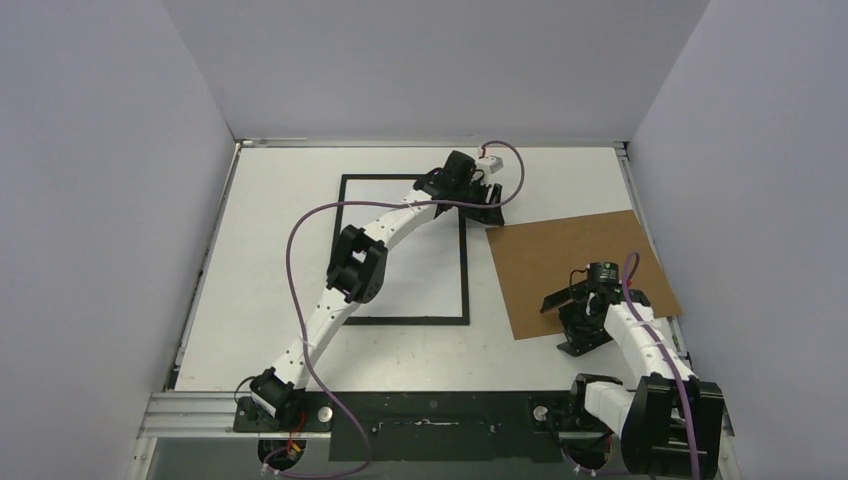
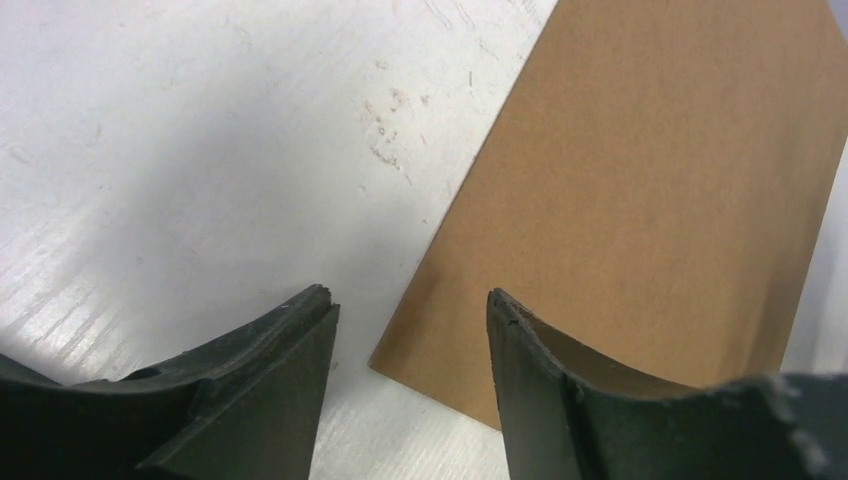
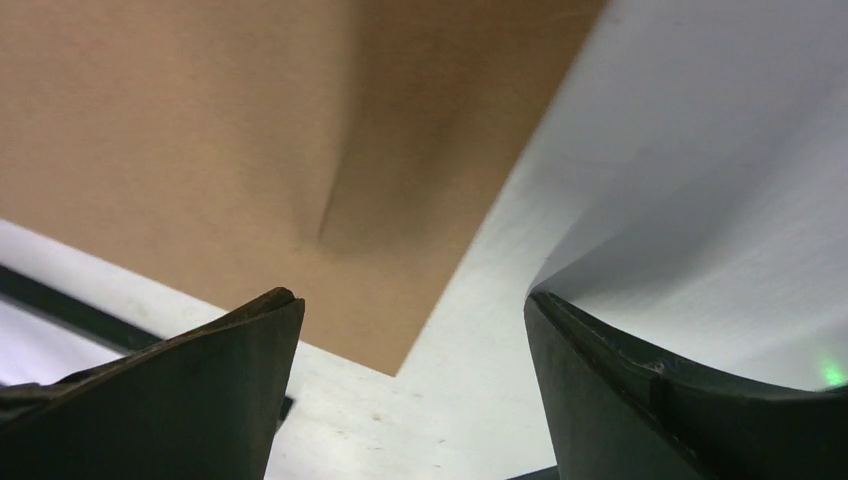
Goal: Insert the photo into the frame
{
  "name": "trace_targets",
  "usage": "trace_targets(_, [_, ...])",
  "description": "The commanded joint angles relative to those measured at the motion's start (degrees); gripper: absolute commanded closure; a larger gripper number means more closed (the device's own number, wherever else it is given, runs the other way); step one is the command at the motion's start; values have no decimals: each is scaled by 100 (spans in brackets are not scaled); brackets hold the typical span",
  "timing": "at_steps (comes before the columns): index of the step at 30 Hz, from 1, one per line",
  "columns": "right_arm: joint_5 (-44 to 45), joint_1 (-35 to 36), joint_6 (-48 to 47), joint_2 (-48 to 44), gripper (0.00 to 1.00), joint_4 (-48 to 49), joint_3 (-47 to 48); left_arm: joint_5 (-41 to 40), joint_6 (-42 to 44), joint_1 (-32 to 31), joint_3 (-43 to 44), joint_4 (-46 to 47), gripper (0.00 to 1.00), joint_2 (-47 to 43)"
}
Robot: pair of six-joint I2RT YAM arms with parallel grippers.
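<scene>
The thin black frame (image 1: 465,270) lies flat left of the table's middle, and the area inside it looks as white as the table. The photo's sunset print shows in no view; I cannot tell whether it lies in the frame. My left gripper (image 1: 487,205) reaches past the frame's far right corner. Its jaws are open (image 2: 410,300) over the far left corner of a brown cardboard sheet (image 2: 650,180). My right gripper (image 1: 575,310) hangs open (image 3: 412,300) above the sheet's near left corner (image 3: 250,130). Neither gripper holds anything.
The brown cardboard sheet (image 1: 580,270) lies tilted on the right half of the table, just right of the frame. A black strip (image 3: 70,305), probably the frame's edge, shows at the left of the right wrist view. Pale walls enclose the table on three sides.
</scene>
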Motion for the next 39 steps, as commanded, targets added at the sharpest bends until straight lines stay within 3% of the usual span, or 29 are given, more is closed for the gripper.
trace_targets(1, [-449,-72,115,240,16,850,-153,569,242,-23,54,-779,48,280])
trace_targets(8, [-1078,-72,365,753,16,1999,-463,907,558,-8,-227,-1492,61,130])
trace_targets(15, [-1364,-72,470,870,16,2661,-475,1238,629,79,-330,-1851,64,-105])
trace_targets(25, [-1388,-72,624,467,15,2798,-428,1678,435,144,-457,-1697,66,-664])
trace_targets(39, [-1397,10,443,411,15,2664,-223,976,494,182,-897,-1809,69,-1310])
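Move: The brown backboard's far left corner lies about 3 cm left and 1 cm back of the left hand, some 2 cm below it; its middle is about 17 cm right and 11 cm back of that hand. The photo frame's middle is some 21 cm left and 6 cm back of it. From the right hand, the backboard's middle is about 12 cm ahead and 5 cm right, the frame's about 17 cm ahead and 32 cm left. The backboard is dragged left towards the frame between both hands: the left hand shifts back about 2 cm, partly closing at the far left corner until its far finger meets the far edge, then goes left about 6 cm. The open right hand moves forward and left about 4 cm each, fingertips swinging left some 20 degrees, bringing its near finger against the near edge, then stays there. ##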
